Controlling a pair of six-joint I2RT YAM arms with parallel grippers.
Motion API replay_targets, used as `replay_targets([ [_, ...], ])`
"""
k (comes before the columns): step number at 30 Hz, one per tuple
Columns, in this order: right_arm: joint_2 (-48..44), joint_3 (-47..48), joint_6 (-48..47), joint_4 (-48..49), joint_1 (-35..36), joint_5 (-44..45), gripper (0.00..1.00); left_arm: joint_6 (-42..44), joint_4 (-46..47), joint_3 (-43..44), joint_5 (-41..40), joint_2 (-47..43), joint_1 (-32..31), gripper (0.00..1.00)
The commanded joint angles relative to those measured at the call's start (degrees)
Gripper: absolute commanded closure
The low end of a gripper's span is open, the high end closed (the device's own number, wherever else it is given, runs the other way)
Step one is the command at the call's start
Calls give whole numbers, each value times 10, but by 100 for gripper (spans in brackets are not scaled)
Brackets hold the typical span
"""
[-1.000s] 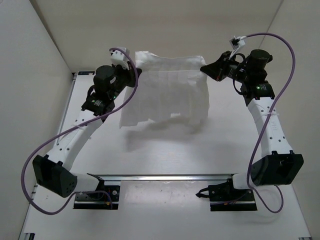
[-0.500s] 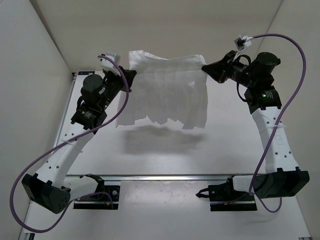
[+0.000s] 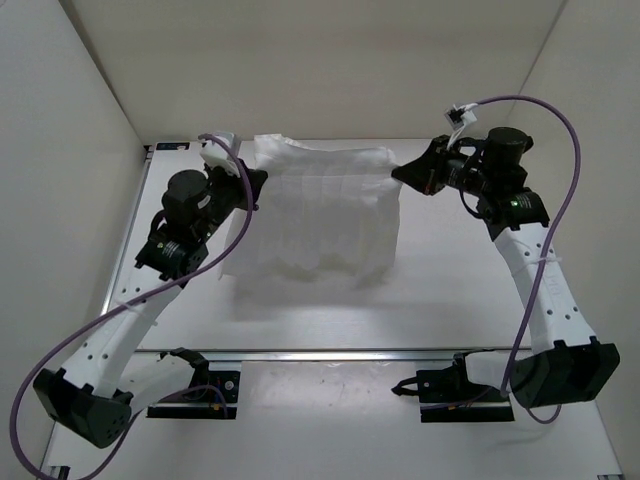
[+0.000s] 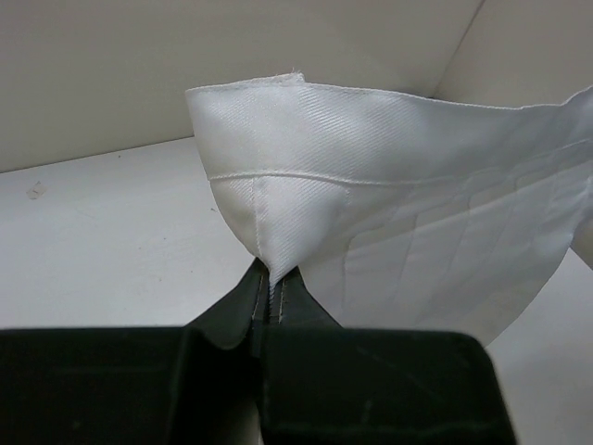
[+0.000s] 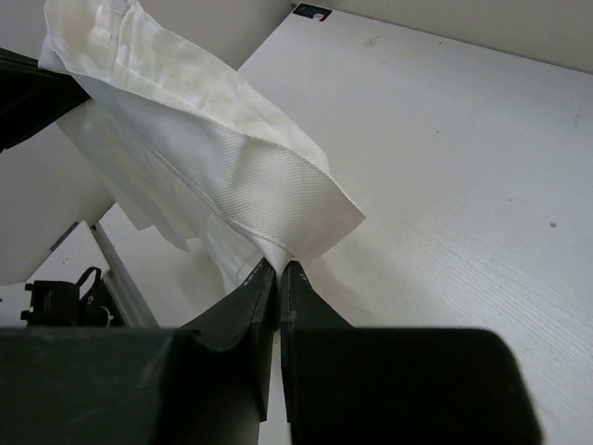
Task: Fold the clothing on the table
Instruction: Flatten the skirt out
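The white clothing (image 3: 325,215) hangs like a curtain between my two grippers, its creased lower edge down near the table (image 3: 450,290). My left gripper (image 3: 254,180) is shut on the garment's top left corner (image 4: 269,222). My right gripper (image 3: 400,172) is shut on the top right corner (image 5: 278,209). In both wrist views the black fingers pinch a fold of hemmed fabric at their tips. The top edge sags slightly between the two grips.
White walls enclose the table on the left, back and right. A silver rail (image 3: 330,353) runs across the near side in front of the arm bases. Purple cables (image 3: 540,110) loop from each wrist.
Both grippers have come down and a little closer together with the clothing. The hanging lower edge has dropped toward the table and its shadow has closed up under it.
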Motion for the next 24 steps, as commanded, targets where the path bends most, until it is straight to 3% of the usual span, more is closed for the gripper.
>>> replay_targets([
  [1,-61,40,-19,-35,-24,56,100,25,-57,22,-128,-69,-9,100],
  [6,-105,103,-9,-89,3,68,100,-3,-107,63,-98,-127,-28,100],
  [11,-118,58,34,-90,-29,26,100,-56,-165,94,-72,-106,6,100],
  [19,-49,-120,27,-11,-45,42,100,-123,-79,-75,-12,-13,52,100],
  [24,48,-156,30,82,-59,27,100,-111,-6,-117,-17,66,63,100],
])
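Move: The two hands hold the skirt's waistband corners, nearly level with each other. The tabletop where it is to be spread is centred some 14 cm inward of each hand (right of the left, left of the right), about 10 cm back and 34 cm below. The hanging hem's middle lies about 8 cm back and 31 cm down, roughly 11 cm right of the left hand and 17 cm left of the right; the waistband's middle is midway, about level. Keeping both corners pinched and the waistband stretched between them, the two hands swing together back towards the bases and up, some 8 or 9 cm each way, as a flick of the skirt. They then reverse and drive quickly down towards the tabletop by over 20 cm, going forward again by about 7 cm, while both wrists tip the fingers down some 25 degrees; they end well below their starting height, but still above the table. ##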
